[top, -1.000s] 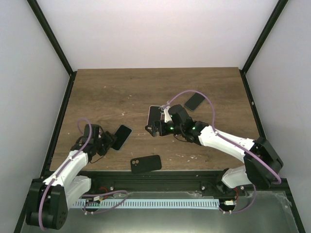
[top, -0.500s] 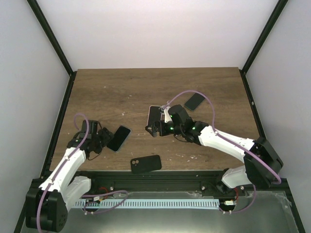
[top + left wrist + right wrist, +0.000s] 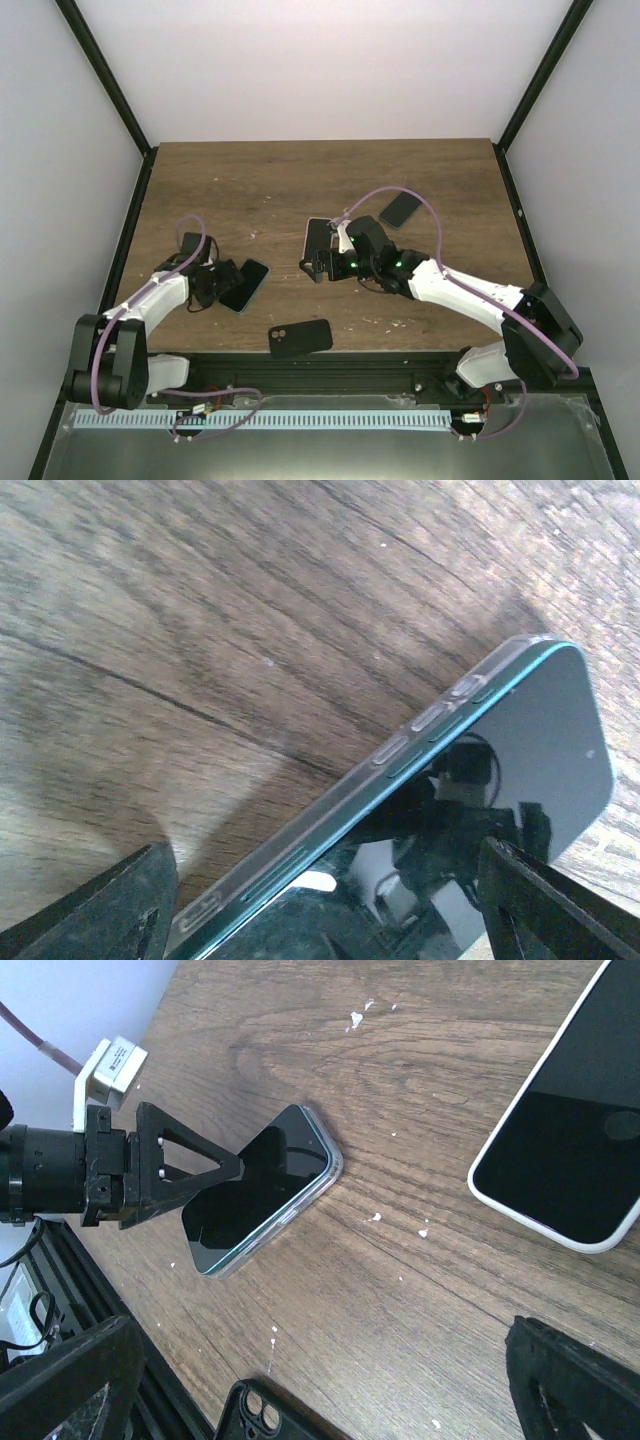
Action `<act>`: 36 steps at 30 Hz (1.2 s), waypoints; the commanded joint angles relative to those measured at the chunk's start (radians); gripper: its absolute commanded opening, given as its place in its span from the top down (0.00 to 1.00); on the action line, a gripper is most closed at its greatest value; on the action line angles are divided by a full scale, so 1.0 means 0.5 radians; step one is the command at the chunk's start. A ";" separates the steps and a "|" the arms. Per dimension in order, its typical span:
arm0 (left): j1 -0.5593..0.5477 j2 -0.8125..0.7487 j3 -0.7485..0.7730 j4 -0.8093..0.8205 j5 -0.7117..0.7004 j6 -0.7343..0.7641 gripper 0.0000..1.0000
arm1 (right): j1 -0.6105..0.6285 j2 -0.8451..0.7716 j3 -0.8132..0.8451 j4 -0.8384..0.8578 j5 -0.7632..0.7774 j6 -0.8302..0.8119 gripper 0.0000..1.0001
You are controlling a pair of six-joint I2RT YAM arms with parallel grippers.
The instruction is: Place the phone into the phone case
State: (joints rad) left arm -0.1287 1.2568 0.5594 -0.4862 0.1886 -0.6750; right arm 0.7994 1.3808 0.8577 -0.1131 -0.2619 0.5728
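A dark-screened phone (image 3: 247, 284) with a teal edge, sitting in a clear case, lies flat on the wood at the left. My left gripper (image 3: 222, 284) is open at its near end. In the left wrist view the phone (image 3: 480, 810) runs diagonally between the two spread fingertips (image 3: 110, 910). The right wrist view shows that phone (image 3: 262, 1188) with a left finger (image 3: 185, 1165) at the middle of one long edge. An empty black phone case (image 3: 300, 337) with a camera cutout lies near the front edge. My right gripper (image 3: 316, 255) hangs open above the middle, holding nothing.
A phone in a white case (image 3: 560, 1150) lies under the right gripper, showing in the top view as a dark slab (image 3: 318, 238). Another dark phone (image 3: 400, 209) rests further back right. Black frame rails (image 3: 130, 220) border the table.
The left gripper's jaws have spread wider and the left arm's elbow has swung up and right. The phone stays in about the same place. The right arm has not moved.
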 commanded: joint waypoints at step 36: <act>0.097 -0.163 -0.228 0.451 0.780 -0.106 0.47 | 0.104 0.738 0.287 0.225 -0.373 0.371 0.52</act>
State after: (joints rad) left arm -0.0994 1.1507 0.4324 -0.2718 0.5266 -0.7841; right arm 0.8337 1.6886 0.9146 0.0006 -0.4362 0.7757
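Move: The phone in its clear case lies just under the left hand's open fingers, its middle some 3 cm to their right, 2 cm back and 2 cm below. The white-rimmed phone is about 22 cm right and 11 cm ahead of that hand, the black case 17 cm right and 16 cm back. From the right hand, the phone in the clear case is roughly 17 cm left, 2 cm back and 14 cm below. The phone and clear case are pushed sideways by the left hand, which sweeps about 8 cm right near table height, fingertips swinging right some 20 degrees and partly closing, then comes back about 4 cm left, rising slightly. Late on, the wide-open right hand drops about 7 cm and reaches 5 cm left towards the phone, fingers tipping steeper and closing to half. ##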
